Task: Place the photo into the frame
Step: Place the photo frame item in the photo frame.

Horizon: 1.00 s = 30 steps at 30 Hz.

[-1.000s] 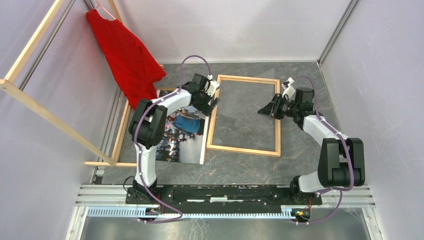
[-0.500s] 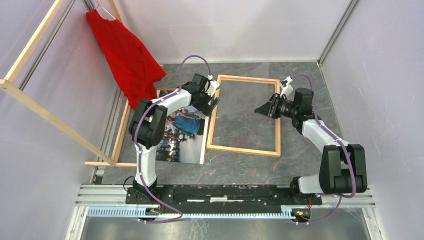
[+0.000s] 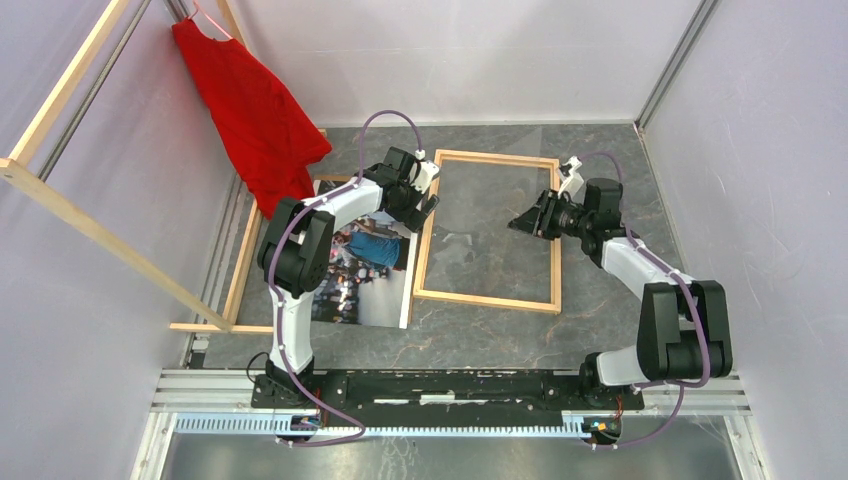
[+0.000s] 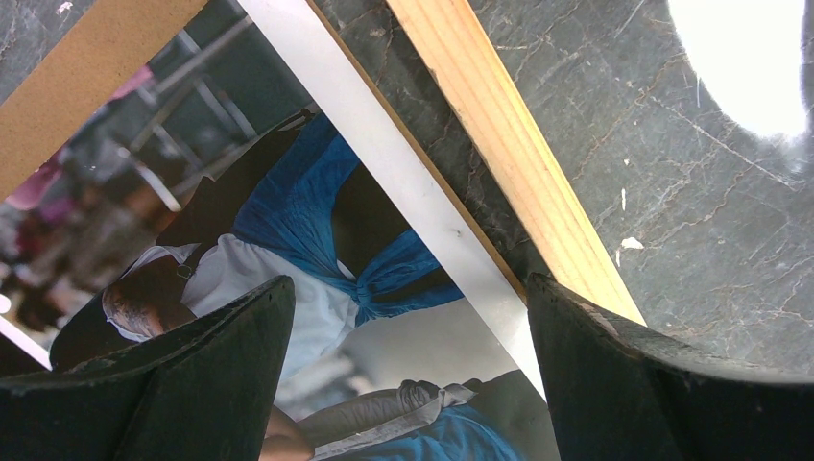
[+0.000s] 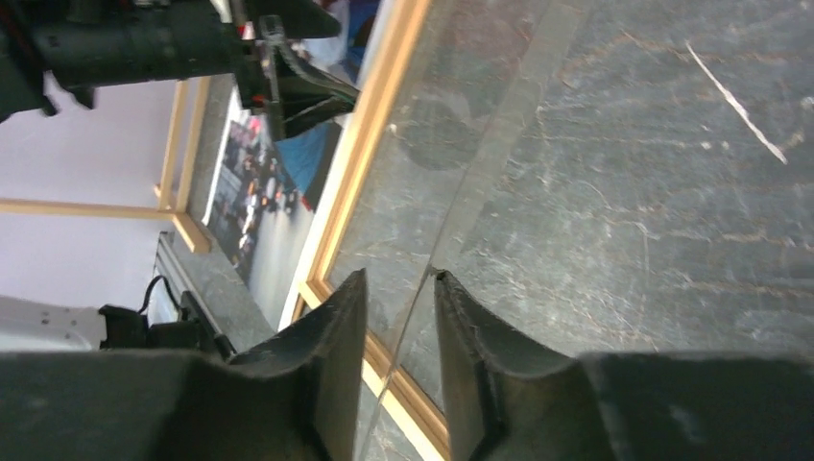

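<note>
The photo (image 3: 365, 270) lies face up on the table, left of the frame (image 3: 487, 299), a thin light-wood rectangle lying flat. My left gripper (image 3: 425, 200) hangs open just over the photo's right edge (image 4: 317, 221), beside the frame's left rail (image 4: 509, 144), its jaws (image 4: 408, 355) wide with nothing between them. My right gripper (image 3: 522, 222) is raised over the frame near its right rail. A thin clear pane (image 5: 432, 144) slants over the frame's opening. The pane's edge runs through the gap of the right gripper (image 5: 400, 288), whose jaws stand apart, wider than the pane.
A brown backing board (image 4: 96, 58) shows under the photo's far end. A red garment (image 3: 255, 110) hangs from a wooden rack (image 3: 90, 220) at the far left, its base bar (image 3: 240, 260) alongside the photo. Purple walls close in on three sides.
My right gripper has shifted a little left over the frame and its jaws have spread apart around the pane's edge. The left arm has not moved.
</note>
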Tool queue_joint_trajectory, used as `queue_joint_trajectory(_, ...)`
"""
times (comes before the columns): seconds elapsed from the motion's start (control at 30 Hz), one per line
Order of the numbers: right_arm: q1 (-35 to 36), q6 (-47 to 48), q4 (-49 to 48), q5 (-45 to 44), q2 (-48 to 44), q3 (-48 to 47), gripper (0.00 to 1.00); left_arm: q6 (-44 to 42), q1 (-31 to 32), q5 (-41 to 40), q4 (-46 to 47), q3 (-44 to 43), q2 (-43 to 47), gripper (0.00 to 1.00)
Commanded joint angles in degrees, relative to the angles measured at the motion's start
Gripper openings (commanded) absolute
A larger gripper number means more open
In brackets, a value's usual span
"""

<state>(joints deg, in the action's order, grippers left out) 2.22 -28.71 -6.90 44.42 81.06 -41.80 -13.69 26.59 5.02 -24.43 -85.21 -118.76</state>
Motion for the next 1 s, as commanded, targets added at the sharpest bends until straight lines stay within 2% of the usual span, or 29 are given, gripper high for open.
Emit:
queue_joint_trajectory(0.0,1.19,5.76,5.33,-5.97,0.95,-3.37,0.47,0.51,0.04,-0.48,0.71,0.01,1.34,0.96)
queue_joint_trajectory(0.2,1.74,10.79,13.71,-13.72,1.57,-6.0,0.71,0.61,0.04,-0.32,0.67,0.01,1.29,0.96)
queue_joint_trajectory(0.43,2.83,16.16,23.2,-26.32,1.4,-10.33,0.82,0.6,0.04,-0.35,0.8,0.34,1.34,0.96)
queue_joint_trajectory(0.97,8.16,19.63,31.34,-41.96,2.61,-14.68,0.86,0.68,0.04,-0.07,0.8,-0.02,1.25,0.96)
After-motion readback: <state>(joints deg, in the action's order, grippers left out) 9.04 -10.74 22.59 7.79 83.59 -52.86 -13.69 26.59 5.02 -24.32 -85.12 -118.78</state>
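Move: Hanging from the right fingers, near its right side, is the clear sheet, still slanted above the frame. The frame's middle lies about 7 cm ahead of the right hand, 3 cm left and 13 cm below; the frame's right rail is centred 12 cm to its right and 7 cm ahead, the photo 32 cm to its left, level with it, both at table height. From the left hand the frame's middle is 15 cm right, 2 cm back, 3 cm below. Letting go of the clear sheet, the right fingers spread from slightly open to nearly wide while the hand draws about 6 cm right towards the frame's right rail and sinks some 5 cm, quickly at first, then more slowly. Meanwhile the wrist rolls about 40 degrees, so that the fingers, which pointed left and forward, swing to point down over the frame, free of the sheet. ##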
